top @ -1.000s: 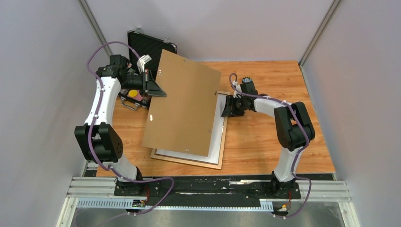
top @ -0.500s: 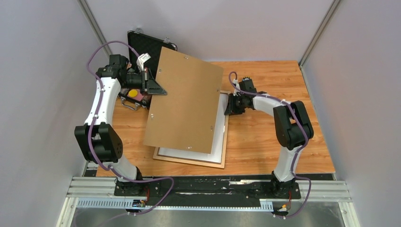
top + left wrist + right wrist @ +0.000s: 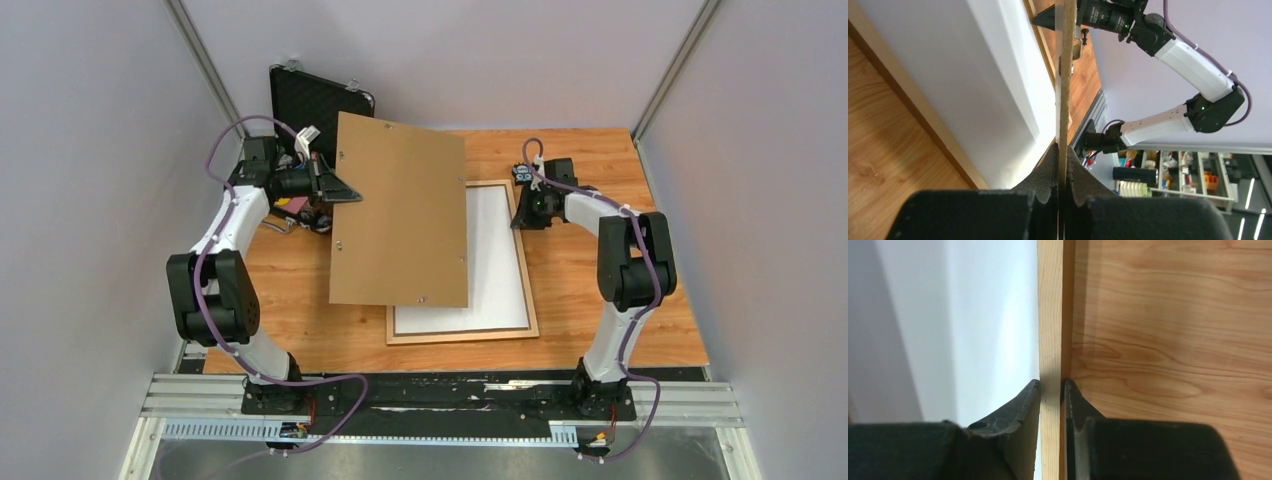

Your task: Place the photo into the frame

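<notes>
The frame (image 3: pixel 460 339), thin light wood, lies flat on the table. Inside it, the photo (image 3: pixel 495 262) rests with its plain white back up. My right gripper (image 3: pixel 527 208) is shut on the frame's right rail near the far corner. In the right wrist view the two fingers press either side of the rail (image 3: pixel 1049 315), with the white photo (image 3: pixel 988 315) to its left. My left gripper (image 3: pixel 345 190) is shut on the left edge of the brown backing board (image 3: pixel 400 220). It holds the board above the frame's left part. The left wrist view shows the board (image 3: pixel 1064 75) edge-on between the pads.
A black foam-lined case (image 3: pixel 315 100) stands open at the back left, behind the left arm. A small red and yellow object (image 3: pixel 290 205) lies under the left wrist. Grey walls close in both sides of the wooden table (image 3: pixel 600 300).
The frame with the photo has slid right and turned square to the table, with the right gripper closing on its rail. The left gripper has swung the backing board straighter and to the right.
</notes>
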You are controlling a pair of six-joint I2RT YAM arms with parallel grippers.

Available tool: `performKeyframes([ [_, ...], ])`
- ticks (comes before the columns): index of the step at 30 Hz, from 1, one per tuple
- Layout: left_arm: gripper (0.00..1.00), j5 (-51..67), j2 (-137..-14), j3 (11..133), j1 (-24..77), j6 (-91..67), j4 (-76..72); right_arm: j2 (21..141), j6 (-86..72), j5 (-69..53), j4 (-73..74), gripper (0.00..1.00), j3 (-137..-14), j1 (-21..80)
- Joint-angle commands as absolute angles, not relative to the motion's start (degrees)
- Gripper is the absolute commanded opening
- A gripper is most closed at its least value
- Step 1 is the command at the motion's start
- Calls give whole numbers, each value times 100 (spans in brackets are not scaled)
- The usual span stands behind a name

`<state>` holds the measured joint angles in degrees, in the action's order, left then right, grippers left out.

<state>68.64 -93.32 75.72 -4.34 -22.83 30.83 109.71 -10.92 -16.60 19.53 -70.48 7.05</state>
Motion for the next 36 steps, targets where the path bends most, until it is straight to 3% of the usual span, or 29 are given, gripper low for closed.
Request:
performKeyframes([
  [1,0,7108,-9019,7144,-289,-3914,901,11142,-1191,-1494,1953,10,-7323,546],
  [11,0,6677,-9446,6370,333,-5465,-1527,11407,-1521,-1731,1959,9,-7547,395],
  [15,0,6613,-9707,6137,465,-6058,-2476,11364,-1568,-1910,1961,17,-7537,311],
  [20,0,6557,-10031,5950,581,-6587,-3140,11112,-1621,-2283,1969,38,-7460,94],
  [23,0,6528,-10192,5829,679,-6913,-3720,10925,-1594,-2557,1969,44,-7396,-91],
  [36,0,6303,-10804,5715,977,-7235,-4226,10108,-1297,-3377,1960,51,-6817,-901],
])
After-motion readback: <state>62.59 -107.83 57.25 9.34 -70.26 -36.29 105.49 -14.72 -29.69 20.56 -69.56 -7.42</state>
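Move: The frame I am bringing the backing board to has its middle about 22 cm to the right of my left hand, roughly level with it in reach and some 21 cm below. The open chip case stands about 15 cm ahead and 18 cm left of that hand. My right hand holds the frame's right rail; the frame's middle lies about 9 cm back and 17 cm left of it, and the small black device about 14 cm ahead and 2 cm right. With the backing board still pinched by its left edge, my left hand carries it some 10 cm right and 7 cm down over the frame, edging forward and tilting it flatter. My right hand, still on the right rail, first shifts about 2 cm forward and slightly right; then it opens, lets the rail go and backs off about 5 cm right, rising 4 cm. ##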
